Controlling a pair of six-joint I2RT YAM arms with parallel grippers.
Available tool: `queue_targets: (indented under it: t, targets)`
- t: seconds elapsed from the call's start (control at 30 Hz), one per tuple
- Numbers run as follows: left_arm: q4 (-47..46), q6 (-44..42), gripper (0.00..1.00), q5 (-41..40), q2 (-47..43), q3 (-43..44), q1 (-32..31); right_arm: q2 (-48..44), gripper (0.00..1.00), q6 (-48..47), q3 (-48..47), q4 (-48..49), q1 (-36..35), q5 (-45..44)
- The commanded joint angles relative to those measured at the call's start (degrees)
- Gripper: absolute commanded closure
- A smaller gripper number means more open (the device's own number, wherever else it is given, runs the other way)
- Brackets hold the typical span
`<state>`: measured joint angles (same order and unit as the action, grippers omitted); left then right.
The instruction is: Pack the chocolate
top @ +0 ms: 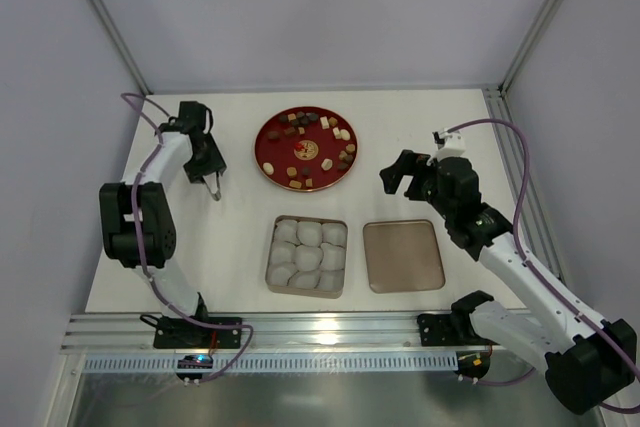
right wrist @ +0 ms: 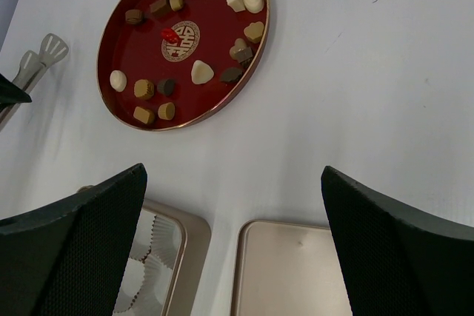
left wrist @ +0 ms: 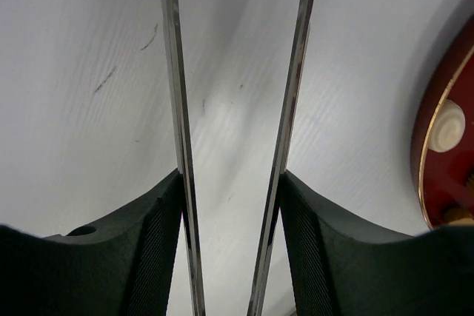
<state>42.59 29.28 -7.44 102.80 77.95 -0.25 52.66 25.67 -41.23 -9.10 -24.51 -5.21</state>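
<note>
The chocolate (top: 340, 133) lies as several small brown, tan and cream pieces, plus a red one (right wrist: 168, 34), on a round red plate (top: 283, 150) at the back centre. My left gripper (top: 213, 183) hovers left of the plate, shut on metal tongs (left wrist: 174, 72) whose two blades stand apart with nothing between them. The tong tips (right wrist: 41, 55) point down at the bare table. In the left wrist view a cream piece (left wrist: 448, 125) shows on the plate's edge (left wrist: 426, 153). My right gripper (top: 400, 175) hangs open and empty right of the plate, above the table (right wrist: 233, 175).
A gold tray (top: 275, 257) filled with white paper cups (top: 307, 255) sits in front of the plate. Its flat lid (top: 403, 256) lies to the right. Both also show in the right wrist view, the tray (right wrist: 189, 238) and the lid (right wrist: 296, 271).
</note>
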Motion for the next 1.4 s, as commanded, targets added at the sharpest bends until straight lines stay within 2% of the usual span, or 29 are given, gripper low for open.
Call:
queue_targets:
  t: [0.0, 0.27, 0.6, 1.17, 1.37]
  targets:
    - [2.2, -1.4, 0.47, -0.1, -4.4, -0.2, -1.5, 0.6, 0.00, 0.2, -0.4, 1.1, 0.3, 0.3]
    - [4.4, -2.2, 0.46, 0.3, -10.9, -1.8, -2.0, 0.8, 0.00, -0.2, -0.8, 0.6, 0.3, 0.0]
    - [8.8, -3.3, 0.46, 2.7, -15.4, 0.8, -2.8, 1.7, 0.00, 0.3, -0.7, 0.9, 0.2, 0.5]
    - [10.7, -4.9, 0.46, 2.8, -15.2, 3.5, -4.1, 2.5, 0.00, 0.3, -0.9, 1.0, 0.2, 0.7]
    - [12.1, -4.7, 0.46, 2.5, -15.4, 6.8, -6.5, 3.0, 0.00, 0.3, -1.2, 0.8, 0.2, 0.6]
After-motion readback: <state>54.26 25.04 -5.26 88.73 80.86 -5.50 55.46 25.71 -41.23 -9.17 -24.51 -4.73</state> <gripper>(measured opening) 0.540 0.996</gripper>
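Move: The left hand already holds the metal tongs, about 7 cm above the table. The middle of the red chocolate plate lies some 24 cm to its right and 8 cm farther out. The white chocolate at the plate's near-left rim is about 14 cm right and 2 cm ahead, and the packing box is 24 cm right and 22 cm back. From the right hand, the plate's middle is roughly 17 cm ahead, 19 cm left and 20 cm lower. Keeping the tongs pinched between its fingers, the left hand carries on lifting them, about 9 cm up while drawing back some 4 cm and drifting 3 or 4 cm to the right. The wrist turns roughly 10 degrees clockwise and the grip opening stays the same; most of the climb is done early, then the hand nearly pauses. ##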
